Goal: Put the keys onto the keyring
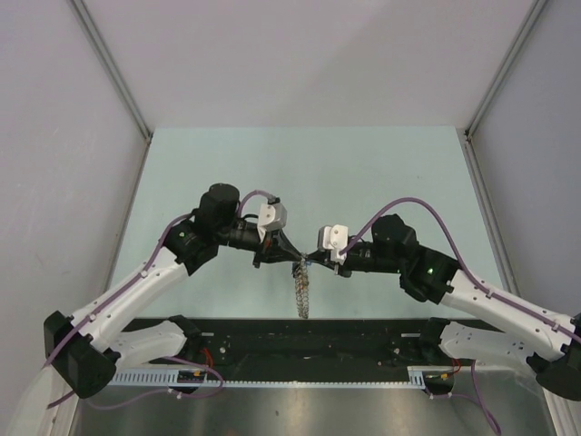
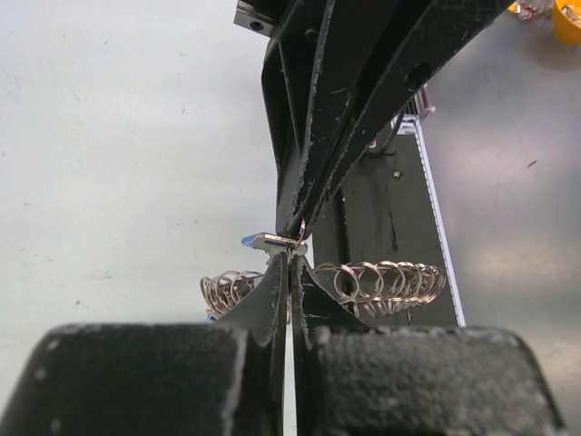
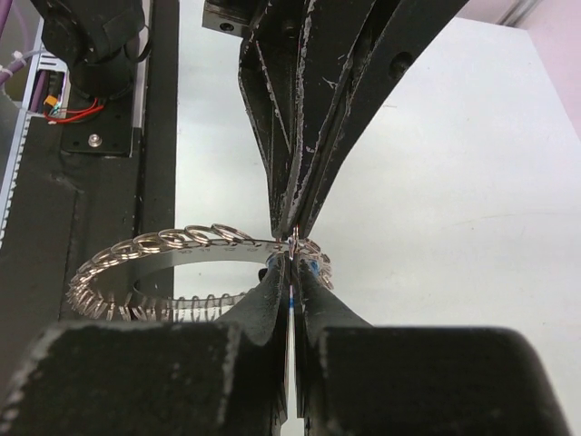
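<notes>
My two grippers meet tip to tip above the middle of the table. The keyring (image 1: 302,292), a silver ring edged with coiled loops, hangs down from where they meet. My left gripper (image 1: 297,260) (image 2: 289,262) is shut on the keyring (image 2: 390,282), whose loops spread to either side of its fingers. My right gripper (image 1: 311,258) (image 3: 292,256) is shut on a blue-headed key (image 3: 291,300), seen as a blue sliver between its fingers. That key (image 2: 263,241) juts out sideways at the tips. In the right wrist view the keyring (image 3: 163,243) extends to the left. Another key, a dark blue one, hangs at the top of the keyring.
The pale green table (image 1: 300,173) lies under both arms, with grey walls on three sides. A black rail (image 1: 300,336) runs along the near edge between the arm bases. Something yellow (image 2: 567,23) sits at the far corner in the left wrist view.
</notes>
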Motion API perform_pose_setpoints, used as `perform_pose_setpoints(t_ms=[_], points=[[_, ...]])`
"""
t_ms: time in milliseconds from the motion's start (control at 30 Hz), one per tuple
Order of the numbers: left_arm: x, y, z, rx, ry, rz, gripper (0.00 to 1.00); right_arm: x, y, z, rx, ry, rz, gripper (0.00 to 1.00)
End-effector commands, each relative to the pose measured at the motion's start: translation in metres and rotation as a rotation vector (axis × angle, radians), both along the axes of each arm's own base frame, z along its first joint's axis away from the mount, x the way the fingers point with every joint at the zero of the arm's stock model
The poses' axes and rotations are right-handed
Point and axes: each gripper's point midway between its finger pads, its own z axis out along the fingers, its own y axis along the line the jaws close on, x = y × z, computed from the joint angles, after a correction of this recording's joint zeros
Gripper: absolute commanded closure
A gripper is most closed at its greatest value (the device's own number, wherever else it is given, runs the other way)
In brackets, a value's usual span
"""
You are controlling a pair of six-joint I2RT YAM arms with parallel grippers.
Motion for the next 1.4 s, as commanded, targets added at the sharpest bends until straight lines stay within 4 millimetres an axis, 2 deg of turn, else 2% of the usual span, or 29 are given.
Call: perform_pose_setpoints(t_ms=[0,300,533,800,867,900,967,1000,1067,1100,1167,1200,1267,1300,1367], points=[[0.001,-0.004,0.03,-0.1,-0.013,0.023,1.0,0.006,-0.006,0.01,0.047,-0.018,-0.057,1.0],[0.005,-0.005,0.038,-0.133,0.001,0.071,1.0,-0.001,-0.011,0.006,0.059,-0.003,-0.044,1.0],[0.004,-0.008,0.048,-0.177,0.03,0.074,1.0,-0.006,-0.003,0.004,0.087,0.004,-0.011,1.0],[0.013,-0.01,0.044,-0.222,0.041,0.132,1.0,-0.009,0.012,0.022,0.179,-0.008,0.035,1.0],[0.023,-0.009,0.039,-0.216,0.039,0.193,0.9,-0.006,0.014,0.021,0.179,-0.007,0.025,1.0],[0.025,-0.008,0.039,-0.216,0.036,0.215,0.79,-0.006,0.014,0.02,0.177,-0.006,0.02,1.0],[0.035,-0.004,0.037,-0.203,0.025,0.273,0.7,0.0,0.014,0.018,0.171,-0.007,-0.007,1.0],[0.039,-0.002,0.037,-0.198,0.007,0.293,0.62,0.003,0.013,0.016,0.165,-0.008,-0.024,1.0],[0.049,0.004,0.038,-0.181,-0.013,0.357,0.56,0.013,0.01,0.015,0.156,-0.01,-0.074,1.0],[0.054,0.007,0.042,-0.186,-0.04,0.383,0.48,0.017,0.009,0.016,0.156,-0.011,-0.094,1.0],[0.063,0.018,0.038,-0.157,-0.039,0.452,0.42,0.025,0.006,0.016,0.146,-0.007,-0.132,1.0],[0.067,0.022,0.039,-0.152,-0.044,0.479,0.32,0.032,0.004,0.014,0.136,-0.003,-0.158,1.0],[0.081,0.039,0.039,-0.138,-0.056,0.575,0.21,0.044,-0.001,0.016,0.135,-0.003,-0.216,1.0],[0.085,0.046,0.037,-0.132,-0.05,0.612,0.12,0.055,-0.005,0.012,0.123,0.012,-0.265,1.0],[0.099,0.07,0.036,-0.128,-0.051,0.719,0.11,0.071,-0.012,0.016,0.126,0.035,-0.334,1.0]])
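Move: Pinched between both hands' tips is the key joint of the keyring. The blue key's head lies about 1 cm ahead of the left hand, 1 cm to its right and 1 cm below; from the right hand it is 1 cm ahead, 1 cm to the left and 1 cm below. The keyring's coil hangs back from there, its middle some 5 cm behind and 4 cm below the left hand, 1 cm to its right. Keeping its pinch at first, the left hand eases up about 2 cm and slightly right beside the right fingertips, then opens wide, lets go and pulls away forward some 7 cm and to the left, swinging about 30 degrees counter-clockwise. The right hand keeps its pinch on the coil, shifts slightly right, then back left, and finally goes forward 3 cm while sinking 2–3 cm. ##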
